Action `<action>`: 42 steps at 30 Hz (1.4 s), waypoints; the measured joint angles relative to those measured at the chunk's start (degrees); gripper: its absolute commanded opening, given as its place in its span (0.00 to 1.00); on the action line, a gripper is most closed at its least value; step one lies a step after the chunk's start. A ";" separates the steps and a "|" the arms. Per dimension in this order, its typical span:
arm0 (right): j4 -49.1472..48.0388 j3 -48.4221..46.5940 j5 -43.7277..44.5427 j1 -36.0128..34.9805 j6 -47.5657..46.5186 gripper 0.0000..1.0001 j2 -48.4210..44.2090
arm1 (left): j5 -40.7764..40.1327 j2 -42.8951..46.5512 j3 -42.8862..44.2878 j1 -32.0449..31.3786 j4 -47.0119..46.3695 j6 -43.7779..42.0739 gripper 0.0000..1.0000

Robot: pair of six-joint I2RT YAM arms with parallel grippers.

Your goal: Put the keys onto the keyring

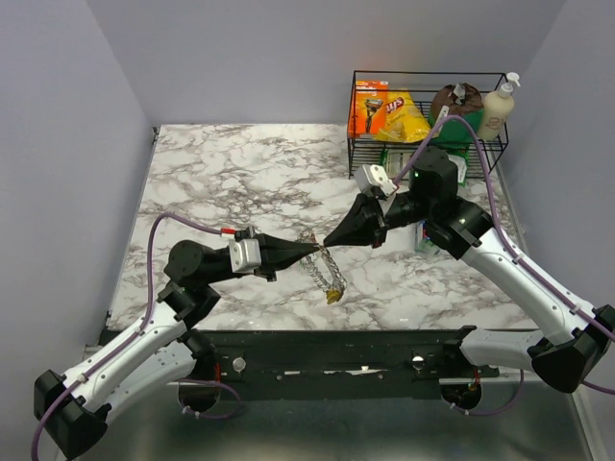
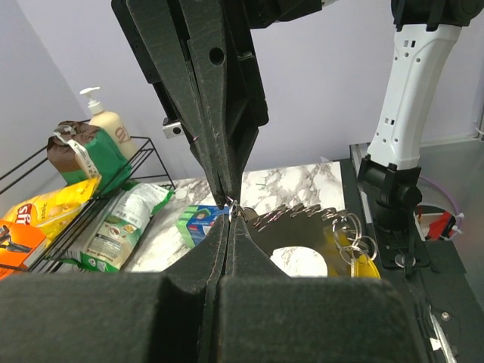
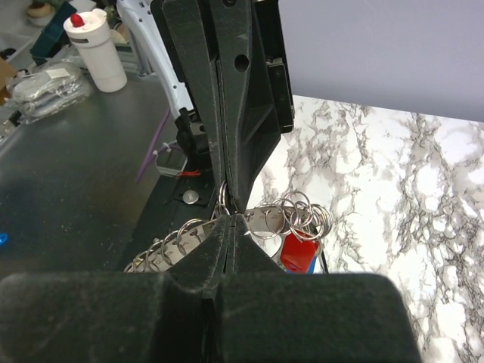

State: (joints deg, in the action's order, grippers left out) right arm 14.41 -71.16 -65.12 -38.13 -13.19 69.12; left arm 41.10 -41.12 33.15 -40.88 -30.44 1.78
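The keyring (image 1: pixel 319 271) hangs high above the marble table between both grippers, which meet tip to tip. It is a silvery toothed band (image 3: pixel 181 236) carrying several small rings (image 3: pixel 304 214), with a yellow-gold piece (image 1: pixel 333 294) at its low end. My left gripper (image 1: pixel 314 250) is shut on the ring's upper wire (image 2: pixel 232 203). My right gripper (image 1: pixel 330 241) is shut on the band from the opposite side (image 3: pixel 231 219). One key with a red head (image 3: pixel 299 253) dangles from the cluster of small rings, with a blue edge under it. Other keys are hidden.
A black wire basket (image 1: pixel 500 96) at the back right holds a chips bag (image 1: pixel 402 117), a brown pouch and a soap bottle (image 1: pixel 498 108). A blue-green box (image 2: pixel 198 221) lies on the table in front of it, under the right arm.
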 measured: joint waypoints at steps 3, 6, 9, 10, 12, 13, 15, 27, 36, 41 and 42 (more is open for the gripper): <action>0.26 0.00 0.22 0.00 -0.48 0.00 0.24 | 0.02 0.22 0.00 0.00 0.33 -0.11 0.00; 0.72 0.00 0.59 0.00 -0.90 0.00 0.76 | 0.02 0.61 0.09 0.00 1.03 -0.33 0.00; 1.73 0.00 1.27 0.00 -1.49 0.00 1.18 | 0.00 0.87 0.22 0.00 1.44 -0.52 0.00; 2.14 0.00 1.64 0.00 -1.77 0.01 1.31 | 0.07 1.03 0.24 0.00 1.44 -0.61 0.00; 2.47 0.00 2.51 0.00 -2.12 0.00 1.68 | 0.15 1.40 0.57 0.00 1.49 -0.70 0.00; 2.69 0.00 2.89 0.00 -2.29 0.00 1.81 | 0.15 1.49 0.83 0.00 1.51 -0.70 0.00; 3.19 0.00 3.37 0.02 -2.58 0.00 1.95 | 0.17 1.68 1.40 0.00 1.44 -0.72 0.00; 5.05 0.26 5.60 0.04 -4.44 0.42 1.05 | 0.31 2.23 2.01 0.00 4.24 -3.26 0.00; 5.07 1.46 2.84 0.98 -7.72 0.72 -5.49 | 1.07 3.67 5.92 0.00 14.23 -7.87 0.00; 5.01 1.44 -0.37 1.01 -7.19 0.72 -4.28 | 2.93 3.93 8.04 0.00 17.73 -9.25 0.00; 4.96 1.44 -0.57 1.01 -6.84 0.72 -3.91 | 3.32 3.93 8.33 0.00 18.45 -9.42 0.00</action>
State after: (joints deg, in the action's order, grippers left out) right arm 19.38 -69.71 -65.69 -37.12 -20.03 65.21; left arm 44.42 -37.19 41.47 -40.88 -11.99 -7.64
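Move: The two shut fingertips nearly meet at the metal keyring, whose middle hangs about 3 cm back, 4 cm below and 2 cm left of the right hand. From that hand, the red tag is some 4 cm ahead, 3 cm left and 3 cm down; the yellow tag is roughly 8 cm back, 1 cm right and 7 cm down. From the left hand, the keyring's middle is about 3 cm back, 1 cm right and 4 cm below. Right hand goes about 3 cm down and forward, lets go, withdraws back and up; left keeps holding. ##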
